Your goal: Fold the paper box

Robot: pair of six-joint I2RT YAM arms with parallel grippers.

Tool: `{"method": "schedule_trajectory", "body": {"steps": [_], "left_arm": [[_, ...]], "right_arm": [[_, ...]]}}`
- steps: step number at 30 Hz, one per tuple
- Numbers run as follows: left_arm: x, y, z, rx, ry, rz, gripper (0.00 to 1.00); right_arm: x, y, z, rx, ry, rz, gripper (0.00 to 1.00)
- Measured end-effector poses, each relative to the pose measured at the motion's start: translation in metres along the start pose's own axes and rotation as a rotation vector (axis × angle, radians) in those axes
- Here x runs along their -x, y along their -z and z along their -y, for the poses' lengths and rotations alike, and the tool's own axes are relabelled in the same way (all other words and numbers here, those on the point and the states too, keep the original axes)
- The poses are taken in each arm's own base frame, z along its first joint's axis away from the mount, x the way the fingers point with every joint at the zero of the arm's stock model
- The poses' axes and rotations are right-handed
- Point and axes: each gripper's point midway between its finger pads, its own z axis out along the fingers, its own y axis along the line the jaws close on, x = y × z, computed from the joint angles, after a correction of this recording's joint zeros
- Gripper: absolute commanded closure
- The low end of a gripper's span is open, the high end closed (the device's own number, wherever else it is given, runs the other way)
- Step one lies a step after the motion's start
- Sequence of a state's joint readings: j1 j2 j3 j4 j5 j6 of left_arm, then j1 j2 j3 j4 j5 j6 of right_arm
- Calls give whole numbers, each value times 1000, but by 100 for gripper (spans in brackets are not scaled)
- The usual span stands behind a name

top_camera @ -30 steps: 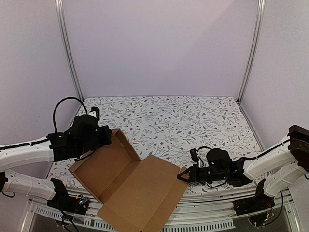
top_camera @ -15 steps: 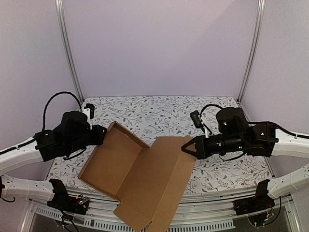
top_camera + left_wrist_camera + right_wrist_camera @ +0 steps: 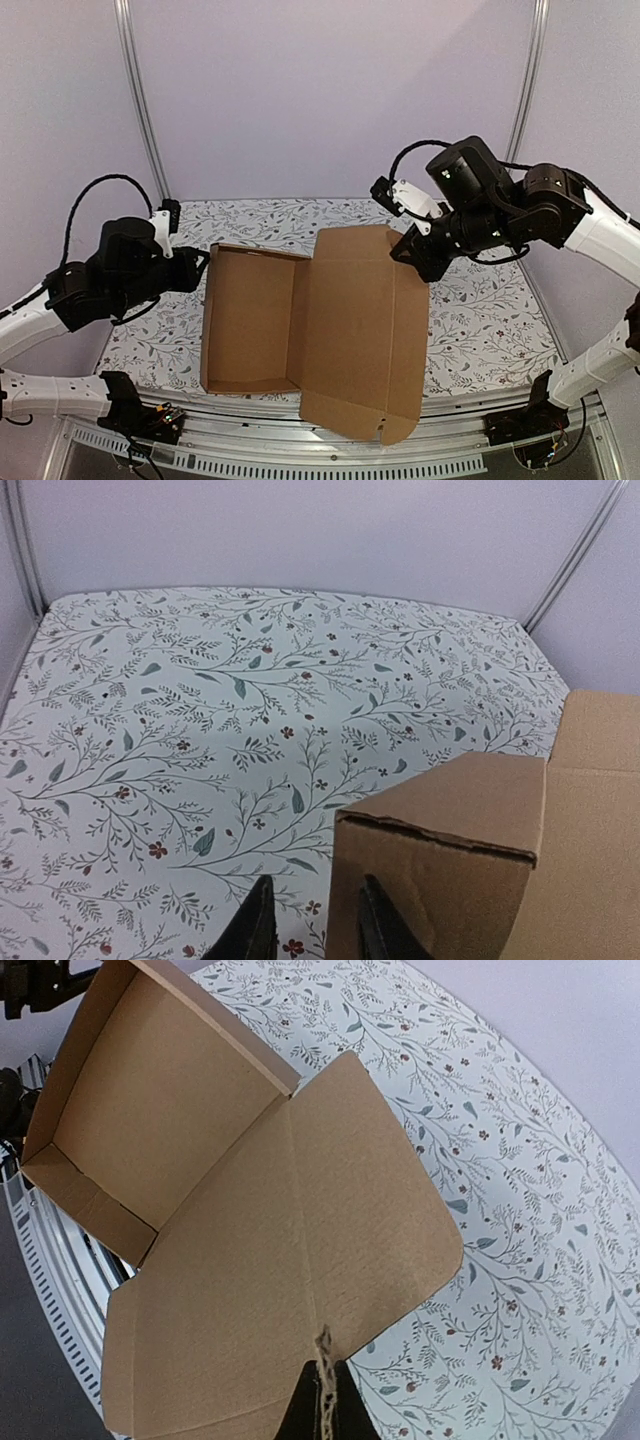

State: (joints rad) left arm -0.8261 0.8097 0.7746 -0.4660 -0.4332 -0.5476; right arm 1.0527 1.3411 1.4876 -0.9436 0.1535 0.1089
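Observation:
The paper box lies open on the flowered table, its shallow tray at the left and its wide lid panel raised at the right. My right gripper is shut on the lid's far right edge and holds it up. In the right wrist view the right gripper pinches the corrugated edge of the paper box. My left gripper stands open at the tray's far left corner. In the left wrist view the left gripper has its fingers apart beside the corner wall of the paper box.
The table has a leaf-and-flower cloth. White walls with metal posts close it in at left, right and back. The lid's near corner reaches over the front rail.
My right arm has risen and swung back, lifting the lid and turning the box square to the table. My left gripper has opened and drawn back from the tray wall.

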Motion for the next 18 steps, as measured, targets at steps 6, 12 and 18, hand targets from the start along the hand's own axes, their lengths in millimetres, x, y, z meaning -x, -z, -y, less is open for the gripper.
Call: {"method": "schedule_trajectory", "body": {"steps": [6, 12, 18], "left_arm": [[4, 4, 1, -7, -21, 0, 72], [7, 8, 1, -14, -25, 8, 71], [11, 15, 0, -22, -25, 28, 71]], "right_arm": [[53, 29, 12, -79, 205, 40, 100], [73, 37, 18, -121, 356, 39, 100], [78, 38, 25, -171, 543, 20, 100]]}}
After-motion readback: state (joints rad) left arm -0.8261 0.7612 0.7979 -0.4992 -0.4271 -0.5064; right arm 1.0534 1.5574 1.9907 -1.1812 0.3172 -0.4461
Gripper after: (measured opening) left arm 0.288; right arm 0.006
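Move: The right hand grips the lid panel at its far right corner. The tray's middle lies some 25 cm to its left, about 5 cm back and roughly 17 cm below; the lid panel's middle is about 6 cm left, 8 cm back and 15 cm lower. From the empty left hand the tray's middle is about 8 cm right, 9 cm back and 13 cm below. Upward and somewhat forward, the right hand carries the pinched corner of the lid panel, rising about 8 cm, most of it early before easing off, and going 3–4 cm farther out. The wrist turns some 30 degrees, tipping the fingers up and forward and twisting counter-clockwise, so as to swing the box round, while the shut fingers keep their hold. ##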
